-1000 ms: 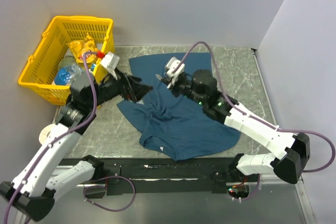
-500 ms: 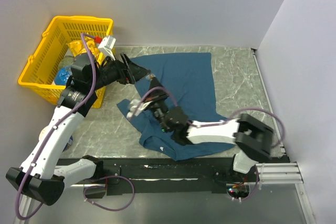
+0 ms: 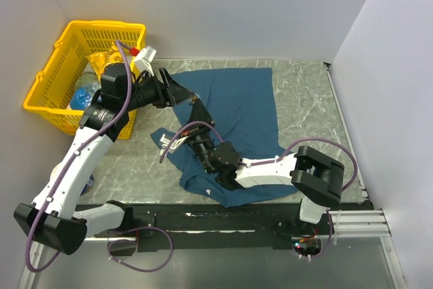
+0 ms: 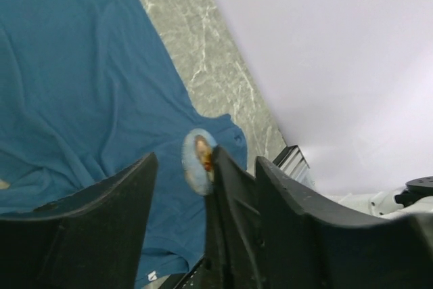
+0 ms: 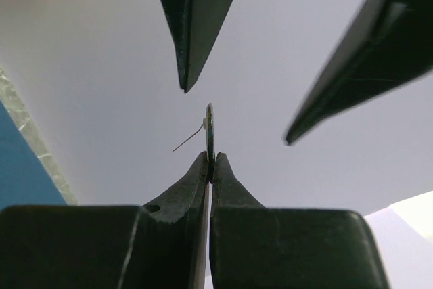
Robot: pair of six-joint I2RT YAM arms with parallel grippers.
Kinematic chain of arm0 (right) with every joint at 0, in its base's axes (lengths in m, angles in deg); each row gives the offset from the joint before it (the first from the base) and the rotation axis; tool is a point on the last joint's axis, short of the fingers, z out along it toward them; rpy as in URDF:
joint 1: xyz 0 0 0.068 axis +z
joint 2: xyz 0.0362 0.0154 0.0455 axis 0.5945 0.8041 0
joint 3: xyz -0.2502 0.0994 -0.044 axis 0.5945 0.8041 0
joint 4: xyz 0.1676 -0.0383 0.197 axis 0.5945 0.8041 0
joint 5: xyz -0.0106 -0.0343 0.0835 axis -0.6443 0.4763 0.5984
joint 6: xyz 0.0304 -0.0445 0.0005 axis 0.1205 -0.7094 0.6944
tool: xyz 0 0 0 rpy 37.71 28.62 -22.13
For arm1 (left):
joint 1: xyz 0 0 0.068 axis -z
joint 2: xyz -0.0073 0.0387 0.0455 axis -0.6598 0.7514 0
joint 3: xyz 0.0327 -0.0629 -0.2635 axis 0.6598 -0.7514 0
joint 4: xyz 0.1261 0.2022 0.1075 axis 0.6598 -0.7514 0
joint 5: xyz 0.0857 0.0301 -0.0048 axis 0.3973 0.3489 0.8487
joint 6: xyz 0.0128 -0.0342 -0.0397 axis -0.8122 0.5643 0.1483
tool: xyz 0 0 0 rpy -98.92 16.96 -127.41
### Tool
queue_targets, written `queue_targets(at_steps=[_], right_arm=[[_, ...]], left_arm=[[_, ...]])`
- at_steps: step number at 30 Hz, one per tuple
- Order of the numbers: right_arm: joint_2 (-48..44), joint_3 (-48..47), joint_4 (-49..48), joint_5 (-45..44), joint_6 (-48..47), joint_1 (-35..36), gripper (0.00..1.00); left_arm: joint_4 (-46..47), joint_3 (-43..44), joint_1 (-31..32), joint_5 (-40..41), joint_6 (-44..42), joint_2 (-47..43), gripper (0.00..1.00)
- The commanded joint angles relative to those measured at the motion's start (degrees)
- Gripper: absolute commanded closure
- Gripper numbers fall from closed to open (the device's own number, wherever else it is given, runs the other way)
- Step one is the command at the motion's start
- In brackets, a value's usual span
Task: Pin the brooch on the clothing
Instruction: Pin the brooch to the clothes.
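Note:
The clothing (image 3: 243,106) is a teal-blue T-shirt, rumpled on the marble table; it also fills the left half of the left wrist view (image 4: 81,99). My right gripper (image 3: 197,109) (image 5: 210,157) points upward, shut on the lower rim of the brooch (image 5: 210,130), a thin round disc seen edge-on with its pin wire sticking out to the left. My left gripper (image 3: 177,93) (image 4: 206,159) hangs open over the shirt's back-left part. Its two fingers straddle the brooch (image 4: 198,162) and the right gripper's tip without touching the disc. Both left fingers (image 5: 186,32) show above the brooch in the right wrist view.
A yellow basket (image 3: 64,79) with snack packs and a bottle stands at the back left, close behind the left arm. Grey walls close in the back and both sides. A black rail (image 3: 223,225) runs along the near edge by the arm bases.
The right arm has turned its gripper far round, with the brooch still close to the left gripper. The left gripper shifted back over the shirt and its jaws have narrowed.

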Motion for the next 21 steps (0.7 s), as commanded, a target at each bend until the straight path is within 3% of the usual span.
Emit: queue_targets(at_steps=[1, 5, 12, 18, 19, 21], right_arm=[[-1.7, -2.6, -22.6, -0.6, -1.8, 0.7, 1.0], [-2.0, -2.4, -22.6, -1.1, -1.9, 1.0, 1.0], [-1.6, -2.7, -22.6, -1.7, -2.0, 1.4, 1.0], [-0.9, -3.7, -22.5, -2.2, -1.9, 1.4, 1.0], [-0.7, -3.9, -22.6, -2.4, -1.9, 1.4, 1.0], [-0.4, -4.3, -22.5, -2.5, -2.1, 1.4, 1.0]], left_arm=[[-0.4, 1.2, -0.4, 0.4, -0.5, 0.7, 0.42], [0.7, 0.5, -0.4, 0.4, -0.4, 1.0, 0.66], [2.9, 0.1, -0.4, -3.7, 0.4, 2.8, 0.72], [1.0, 0.1, -0.4, -3.9, -0.7, 3.9, 0.67], [0.8, 0.1, -0.4, -3.9, -1.0, 4.0, 0.68], [1.7, -0.2, -0.4, -4.4, -0.8, 3.8, 0.84]])
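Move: The brooch, held out past the right fingertips, stands between the left hand's spread fingertips: from the left hand about 2 cm right, 1 cm ahead and 1 cm below; from the right hand about 1 cm ahead, 1 cm left and 1 cm above. The middle of the clothing lies roughly level with the left hand, some 13 cm to its right and 35 cm below. The yellow basket is about 30 cm left of the left hand, 12 cm ahead and 28 cm below. The left hand eases about 2 cm down onto the brooch, going roughly 1 cm forward and, later, 1 cm to its right with hardly any tilt, while its fingers draw in from two-thirds open to about a quarter, mostly in the first half, straddling the brooch's free end. The right hand keeps its shut pinch on the brooch and holds almost still beneath, presenting it up towards those fingertips. ##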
